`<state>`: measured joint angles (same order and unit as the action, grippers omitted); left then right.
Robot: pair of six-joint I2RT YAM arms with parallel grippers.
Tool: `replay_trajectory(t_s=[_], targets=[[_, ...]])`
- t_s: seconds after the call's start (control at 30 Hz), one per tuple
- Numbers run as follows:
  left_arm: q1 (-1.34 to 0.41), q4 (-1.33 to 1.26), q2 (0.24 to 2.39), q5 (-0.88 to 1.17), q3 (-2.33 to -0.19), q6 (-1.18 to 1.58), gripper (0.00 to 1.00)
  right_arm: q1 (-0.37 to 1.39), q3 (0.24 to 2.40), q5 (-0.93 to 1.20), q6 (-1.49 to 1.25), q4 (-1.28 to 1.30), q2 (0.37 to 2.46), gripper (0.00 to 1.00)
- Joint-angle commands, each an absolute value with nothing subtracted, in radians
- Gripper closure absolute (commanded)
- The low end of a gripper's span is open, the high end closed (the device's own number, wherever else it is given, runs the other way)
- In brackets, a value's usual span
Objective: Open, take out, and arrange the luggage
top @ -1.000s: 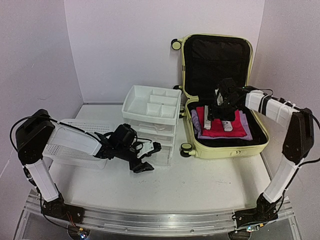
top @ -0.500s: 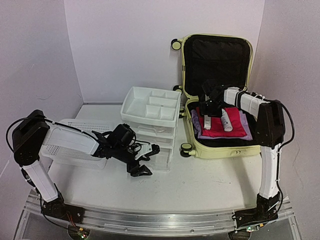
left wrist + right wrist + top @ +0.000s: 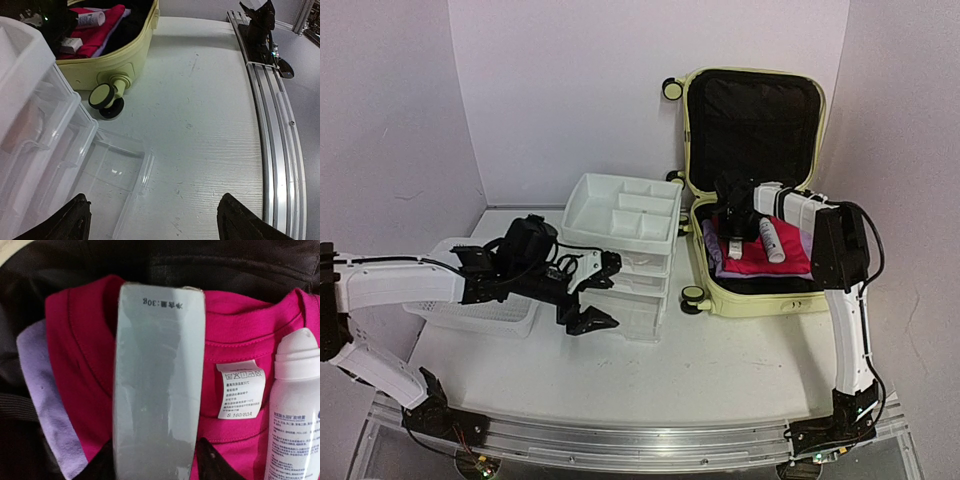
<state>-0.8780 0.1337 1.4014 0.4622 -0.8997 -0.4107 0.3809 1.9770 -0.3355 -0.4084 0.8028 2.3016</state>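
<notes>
The luggage [image 3: 760, 292], a pale yellow hard-shell suitcase, lies open at the back right with its black-lined lid upright. Its wheel [image 3: 102, 95] and front wall [image 3: 127, 57] show in the left wrist view. Inside lie a pink shirt [image 3: 80, 350] on a purple cloth [image 3: 45, 390], a white box [image 3: 157, 380] and a white bottle [image 3: 295, 405]. My right gripper [image 3: 159, 462] reaches into the case, one finger against each long edge of the box. My left gripper [image 3: 160, 225] hangs wide open and holds nothing, above the pulled-out clear bottom drawer [image 3: 110, 175].
The white drawer unit [image 3: 625, 215] with a divided top tray stands left of the suitcase. A white mesh basket [image 3: 470, 300] sits further left under my left arm. The right arm's base and the metal rail [image 3: 260, 30] line the table's near edge.
My left arm has risen and its jaws have widened. My right gripper has moved left inside the suitcase and narrowed around the box.
</notes>
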Motion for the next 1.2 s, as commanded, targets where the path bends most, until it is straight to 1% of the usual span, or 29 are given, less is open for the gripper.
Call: replay_trajectory(t_s=[0.0, 0.13, 0.23, 0.37, 0.47, 0.53, 0.6, 0.73, 0.8, 0.87, 0.97, 1.07, 1.17], targets=[[-0.881, 0.139, 1.265, 0.365, -0.915, -0.387, 0.11, 0.379, 2.012, -0.392, -0.441, 0.804, 2.286, 0.56], [-0.879, 0.138, 1.185, 0.263, -0.907, -0.385, 0.09, 0.379, 1.981, -0.384, -0.429, 0.797, 2.232, 0.66], [-0.879, 0.137, 1.150, 0.207, -0.902, -0.389, 0.09, 0.379, 1.967, -0.362, -0.409, 0.794, 2.180, 0.71], [-0.878, 0.136, 1.133, 0.151, -0.902, -0.389, 0.09, 0.377, 1.936, -0.281, -0.363, 0.789, 2.075, 0.72], [-0.874, 0.134, 1.134, 0.111, -0.898, -0.383, 0.08, 0.372, 1.856, -0.181, -0.313, 0.772, 1.970, 0.73], [-0.870, 0.133, 1.134, 0.092, -0.895, -0.373, 0.08, 0.370, 1.786, -0.089, -0.256, 0.753, 1.893, 0.76], [-0.864, 0.132, 1.131, 0.072, -0.891, -0.360, 0.08, 0.370, 1.697, 0.053, -0.183, 0.734, 1.811, 0.77], [-0.852, 0.121, 1.121, 0.033, -0.884, -0.342, 0.08, 0.373, 1.480, 0.404, -0.050, 0.676, 1.629, 0.76], [-0.840, 0.112, 1.117, 0.016, -0.879, -0.335, 0.08, 0.388, 1.401, 0.538, -0.009, 0.671, 1.540, 0.76], [-0.827, 0.099, 1.116, 0.010, -0.876, -0.324, 0.08, 0.427, 1.338, 0.594, 0.027, 0.664, 1.474, 0.74], [-0.805, 0.080, 1.121, -0.053, -0.878, -0.300, 0.08, 0.538, 1.292, 0.588, 0.037, 0.646, 1.431, 0.72], [-0.785, 0.068, 1.122, -0.121, -0.888, -0.255, 0.08, 0.687, 1.303, 0.522, 0.069, 0.639, 1.461, 0.72], [-0.773, 0.065, 1.107, -0.170, -0.886, -0.219, 0.08, 0.808, 1.347, 0.481, 0.113, 0.614, 1.540, 0.72]])
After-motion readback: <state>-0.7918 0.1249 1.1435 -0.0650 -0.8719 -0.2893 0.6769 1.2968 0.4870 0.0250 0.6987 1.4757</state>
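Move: The white box lies on the red shirt in the open suitcase, right between the right hand's fingers, its middle about 1 cm below. The spray bottle lies some 8 cm to that hand's right and 2 cm nearer the base. The organizer's pulled-out bottom drawer is roughly 23 cm back and 24 cm left of that hand, the suitcase's near-left wheel about 18 cm back and 8 cm left. From the left hand the box lies about 33 cm ahead, 25 cm right and 10 cm lower. The right fingers close on the sides of the white box and pinch it, then the hand lifts about 14 cm and swings back some 28 cm and left about 16 cm, out over the suitcase's near-left rim towards the pulled-out drawer, the wrist turning roughly 60 degrees counter-clockwise. Meanwhile the left hand, fingers still wide open and empty, rises about 8 cm, then moves left and forward, turning counter-clockwise. ##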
